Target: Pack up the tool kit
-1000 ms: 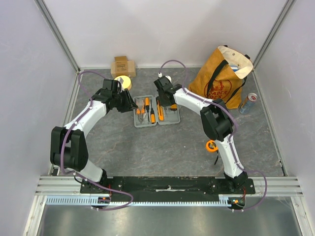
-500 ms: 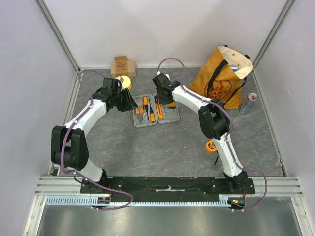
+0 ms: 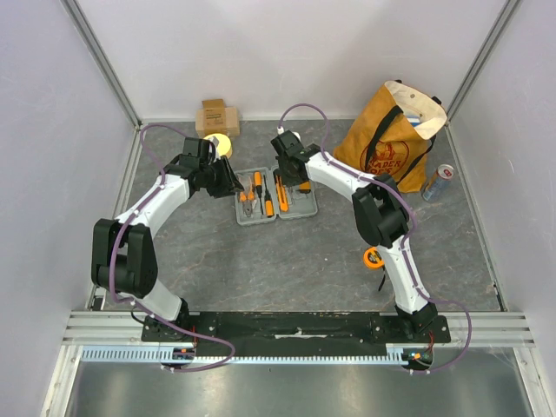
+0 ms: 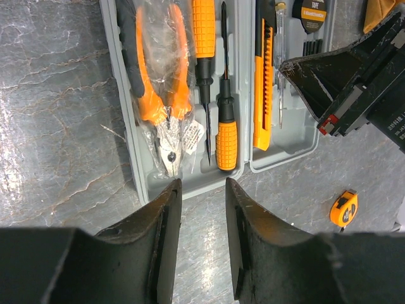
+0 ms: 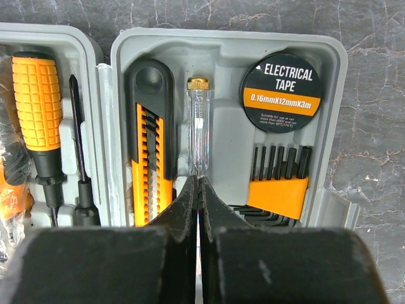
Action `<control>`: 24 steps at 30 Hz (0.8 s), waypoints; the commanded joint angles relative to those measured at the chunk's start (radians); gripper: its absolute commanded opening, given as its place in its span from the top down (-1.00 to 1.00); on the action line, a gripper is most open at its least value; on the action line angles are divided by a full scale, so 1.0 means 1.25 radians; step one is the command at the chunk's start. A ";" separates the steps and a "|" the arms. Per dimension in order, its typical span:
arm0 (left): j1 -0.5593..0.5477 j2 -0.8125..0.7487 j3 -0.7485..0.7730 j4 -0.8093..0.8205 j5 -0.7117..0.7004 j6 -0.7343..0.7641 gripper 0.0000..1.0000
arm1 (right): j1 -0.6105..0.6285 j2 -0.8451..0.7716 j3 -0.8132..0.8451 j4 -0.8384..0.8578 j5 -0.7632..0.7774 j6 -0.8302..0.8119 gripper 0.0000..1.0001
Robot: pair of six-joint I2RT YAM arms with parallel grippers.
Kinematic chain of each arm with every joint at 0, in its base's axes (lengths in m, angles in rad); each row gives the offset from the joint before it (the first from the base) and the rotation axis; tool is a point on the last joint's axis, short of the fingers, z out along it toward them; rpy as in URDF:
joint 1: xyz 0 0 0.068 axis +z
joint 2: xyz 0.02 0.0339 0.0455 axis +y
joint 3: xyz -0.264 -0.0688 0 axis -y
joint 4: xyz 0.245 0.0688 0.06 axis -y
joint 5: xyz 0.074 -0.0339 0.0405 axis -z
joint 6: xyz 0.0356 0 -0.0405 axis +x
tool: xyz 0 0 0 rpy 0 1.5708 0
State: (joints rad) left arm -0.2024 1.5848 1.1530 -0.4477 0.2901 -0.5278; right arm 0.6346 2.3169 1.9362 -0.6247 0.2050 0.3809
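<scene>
The tool kit's grey case (image 3: 257, 221) lies open and flat in the middle of the table. Its left half (image 4: 126, 114) holds orange pliers (image 4: 158, 82) and two screwdrivers (image 4: 226, 126). The right half (image 5: 228, 126) holds a utility knife (image 5: 149, 152), a clear tester screwdriver (image 5: 199, 126), electrical tape (image 5: 281, 92) and hex keys (image 5: 278, 183). My right gripper (image 5: 199, 179) is shut, its tips meeting at the tester's metal point. My left gripper (image 4: 202, 183) is open and holds nothing. It hovers just off the case's left edge (image 3: 233, 185).
An orange tape measure (image 3: 373, 257) lies on the table beside the right arm. An orange-brown tote bag (image 3: 391, 139) stands at the back right, with a can (image 3: 438, 182) next to it. A cardboard box (image 3: 217, 115) and a yellow roll (image 3: 217, 145) sit at the back left.
My right gripper opened a little over the case's right half, then closed fully, shifting slightly. The left arm has stayed put.
</scene>
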 commanded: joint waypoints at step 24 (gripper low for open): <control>0.004 0.113 0.005 -0.060 -0.033 -0.058 0.21 | 0.036 0.049 -0.220 -0.131 0.007 0.013 1.00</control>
State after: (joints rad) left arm -0.2024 1.7000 1.1530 -0.5022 0.2527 -0.5663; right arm 0.6617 2.2276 1.7527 -0.5434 0.2451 0.3954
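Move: My left hand, part open, has the tool kit's left half about 7 cm ahead, 5 cm to its right and 9 cm below; the pliers there lie 7 cm ahead and 3 cm right, the right-hand screwdriver 7 cm ahead and 7 cm right. My right fingertips are already shut over the tester, whose middle is some 2 cm back; the electrical tape lies 4 cm ahead and 3 cm right, the knife 2 cm left and 2 cm back. With my right fingers still shut and staying on the tester's shaft, I draw back about 2.5 cm, easing slightly right and down, and drag the kit towards me. My left hand first waits, then drops about 5 cm towards the kit's near left corner, tipping some 10 degrees further downward, fingers kept part open and touching nothing yet. ##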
